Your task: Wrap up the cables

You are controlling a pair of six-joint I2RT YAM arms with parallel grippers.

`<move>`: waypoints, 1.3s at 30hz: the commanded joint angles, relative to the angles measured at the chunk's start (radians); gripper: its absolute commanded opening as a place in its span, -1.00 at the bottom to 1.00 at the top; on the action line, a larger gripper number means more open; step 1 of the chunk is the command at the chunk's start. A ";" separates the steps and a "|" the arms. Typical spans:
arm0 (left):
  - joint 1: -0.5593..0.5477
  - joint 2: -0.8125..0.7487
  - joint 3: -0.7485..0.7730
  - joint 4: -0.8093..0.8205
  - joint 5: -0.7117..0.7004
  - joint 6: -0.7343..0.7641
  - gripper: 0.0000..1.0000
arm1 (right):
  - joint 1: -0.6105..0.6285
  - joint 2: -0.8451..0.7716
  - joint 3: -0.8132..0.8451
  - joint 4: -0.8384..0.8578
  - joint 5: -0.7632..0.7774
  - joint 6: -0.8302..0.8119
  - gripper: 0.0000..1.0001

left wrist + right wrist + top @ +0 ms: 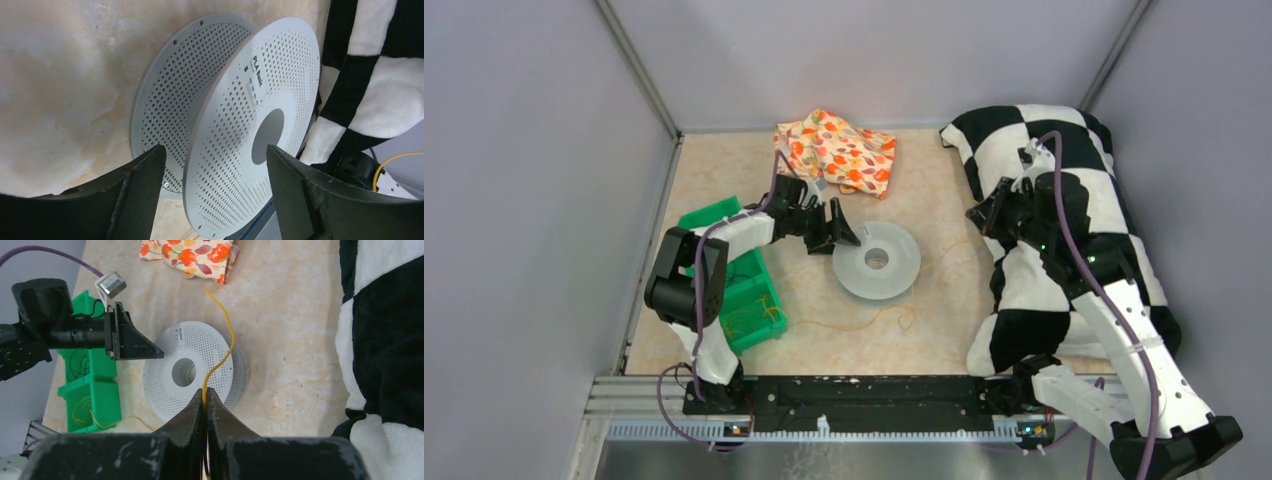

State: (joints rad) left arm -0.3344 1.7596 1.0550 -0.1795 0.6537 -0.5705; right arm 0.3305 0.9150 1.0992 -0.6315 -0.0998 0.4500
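A grey perforated spool lies flat on the table. My left gripper is at its left edge. In the left wrist view the left gripper stands open, with the upper flange of the spool between its fingers and a gap on each side. My right gripper is shut on a thin yellow cable, which rises from the fingertips and curves over the spool. The right gripper hovers at the pillow's edge. More yellow cable trails across the table in front of the spool.
A green bin with yellow strands in it sits left of the spool. A floral cloth lies at the back. A black-and-white checkered pillow fills the right side. Grey walls enclose the table.
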 commanded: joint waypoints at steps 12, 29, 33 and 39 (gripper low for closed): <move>0.011 0.006 0.060 0.099 0.114 -0.046 -0.81 | -0.009 -0.005 -0.029 0.081 -0.026 0.021 -1.00; -0.044 -0.354 0.148 0.084 0.019 0.522 -1.00 | -0.008 0.006 -0.025 0.081 -0.067 -0.010 -1.00; -0.104 -0.386 0.076 0.052 0.063 0.794 -1.00 | -0.009 0.018 -0.026 0.096 -0.091 -0.001 -1.00; -0.119 -0.414 0.033 0.079 0.087 0.937 -1.00 | -0.008 0.025 -0.022 0.104 -0.104 0.006 -1.00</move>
State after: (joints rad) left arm -0.4576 1.3918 1.1049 -0.2146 0.6926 0.1787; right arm 0.3305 0.9386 1.0657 -0.5686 -0.1841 0.4557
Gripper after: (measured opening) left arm 0.027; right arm 0.006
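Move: The spool lies flat. Its middle is about 8 cm to the right of my left hand, 4 cm back and 3 cm lower, so the near rim of its upper flange sits between my open fingers. The floral cloth is some 24 cm ahead, the green box about 26 cm left and 6 cm back, and the yellow cable's loop 14 cm right and 15 cm back. From my raised right hand, the spool is roughly 18 cm left, about level, and 23 cm below. I shut my left fingers on the rim of the upper flange, easing a couple of centimetres right as they pinch, then lift the spool about 18 cm, first swinging forward, then back towards my base and down about 4 cm. On the way up my wrist rolls over by more than 50 degrees and turns clockwise some 30. My right hand keeps the cable end pinched, almost still. ##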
